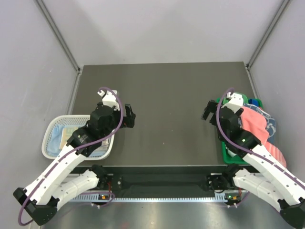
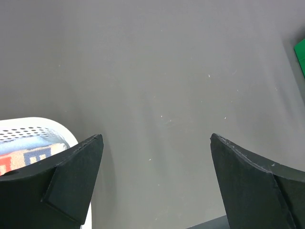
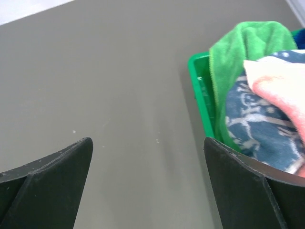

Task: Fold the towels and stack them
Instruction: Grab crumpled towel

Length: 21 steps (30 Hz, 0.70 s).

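Unfolded towels are heaped in the green bin [image 1: 223, 143] at the right: a coral pink one [image 1: 255, 123], a navy one with white pattern [image 1: 268, 118] and a blue one [image 1: 256, 101]. The right wrist view shows a green towel [image 3: 248, 43], the navy one [image 3: 257, 129] and the coral one [image 3: 281, 90]. My right gripper [image 1: 208, 110] [image 3: 147, 140] is open and empty over bare table, just left of the bin. My left gripper [image 1: 128, 118] [image 2: 156, 137] is open and empty over the table, right of the white basket [image 1: 50, 128].
The white mesh basket [image 2: 33, 125] holds folded pale cloth [image 1: 64, 136] [image 2: 28, 153] at the left table edge. The bin's rim [image 3: 200, 90] lies by my right finger. Grey walls enclose the dark table [image 1: 167, 95].
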Available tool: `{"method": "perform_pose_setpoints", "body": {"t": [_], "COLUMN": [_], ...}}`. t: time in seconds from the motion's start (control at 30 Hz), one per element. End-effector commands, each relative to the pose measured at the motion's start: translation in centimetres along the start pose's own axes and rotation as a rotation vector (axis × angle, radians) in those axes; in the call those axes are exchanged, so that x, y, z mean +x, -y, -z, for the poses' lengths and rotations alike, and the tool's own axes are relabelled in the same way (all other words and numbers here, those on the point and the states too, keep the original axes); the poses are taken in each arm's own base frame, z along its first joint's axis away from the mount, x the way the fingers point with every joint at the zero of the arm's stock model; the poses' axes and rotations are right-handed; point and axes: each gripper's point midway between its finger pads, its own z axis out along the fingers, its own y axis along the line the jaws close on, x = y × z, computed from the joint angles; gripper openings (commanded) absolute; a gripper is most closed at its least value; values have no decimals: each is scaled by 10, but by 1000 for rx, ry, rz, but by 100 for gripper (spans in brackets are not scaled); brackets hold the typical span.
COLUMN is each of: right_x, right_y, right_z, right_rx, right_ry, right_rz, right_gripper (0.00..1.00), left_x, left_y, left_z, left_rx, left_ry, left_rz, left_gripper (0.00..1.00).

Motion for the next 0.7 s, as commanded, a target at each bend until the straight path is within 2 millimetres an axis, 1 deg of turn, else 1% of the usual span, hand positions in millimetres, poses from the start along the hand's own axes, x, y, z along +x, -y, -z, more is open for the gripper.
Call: {"method": "perform_pose_setpoints", "body": {"t": [0.0, 0.03, 0.1, 0.13, 0.17, 0.23, 0.27, 0.3, 0.37, 0.4, 0.47, 0.5, 0.57, 0.6, 0.67], "right_x": [-27, -32, -30, -33, -32, -37, -35, -36, -40, -42, -44, -45, -41, -40, -35], "right_y": [9, 12, 20, 27, 30, 41, 46, 59, 71, 87, 96, 109, 115, 122, 126], "right_z": [6, 8, 8, 8, 7, 5, 1, -1, -9, -11, -17, -18, -24, -25, -32], "right_rx": [63, 86, 127, 168, 190, 251, 288, 347, 413, 472, 507, 546, 545, 561, 558], "right_ry": [53, 60, 50, 67, 62, 76, 62, 52, 26, 13, -8, -16, -40, -46, -53], "right_rz": [-34, -32, -3, 3, 21, 34, 58, 68, 97, 94, 86, 73, 53, 38, 20], "right_gripper": [100, 100, 100, 100, 100, 100, 100, 100, 100, 100, 100, 100, 100, 100, 100], "left_x": [-1, -2, -1, -2, -1, 0, 2, 2, 3, 3, 4, 5, 6, 6, 8], "left_y": [1, 0, 0, 0, 2, 1, 1, 1, 0, 0, 2, 3, 3, 4, 4], "left_z": [0, 0, -1, -2, -3, -4, -5, -5, -5, -5, -6, -6, -7, -7, -7], "left_rx": [13, 11, 11, 10, 22, 25, 27, 27, 27, 27, 37, 42, 41, 44, 44], "left_ry": [13, 15, 11, 11, 3, -5, -14, -14, -17, -17, -21, -24, -31, -32, -37], "left_rz": [-5, -4, -3, -1, 0, 4, 6, 7, 8, 9, 8, 8, 8, 9, 10], "left_gripper": [99, 99, 99, 99, 99, 99, 99, 99, 99, 99, 99, 99, 99, 99, 99]}}
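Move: The pink towel on the crumpled pile in the green bin is about 19 cm to my right hand's right, roughly level with it fore and aft and some 14 cm lower. The navy patterned towel lies under it, about 4 cm farther out; the green towel, draped in the bin's far-left corner, is some 15 cm ahead and 14 cm right of my right hand. From my left hand the pink towel lies roughly 65 cm right and 3 cm ahead. I swing my right hand about 13 cm to the right, slowly at first and then quickly, from the open table across the green bin's left rim towards the pink towel. On the way I turn it some 30 degrees clockwise and tip the fingers down a little, keeping them wide open above the pile, touching nothing. ##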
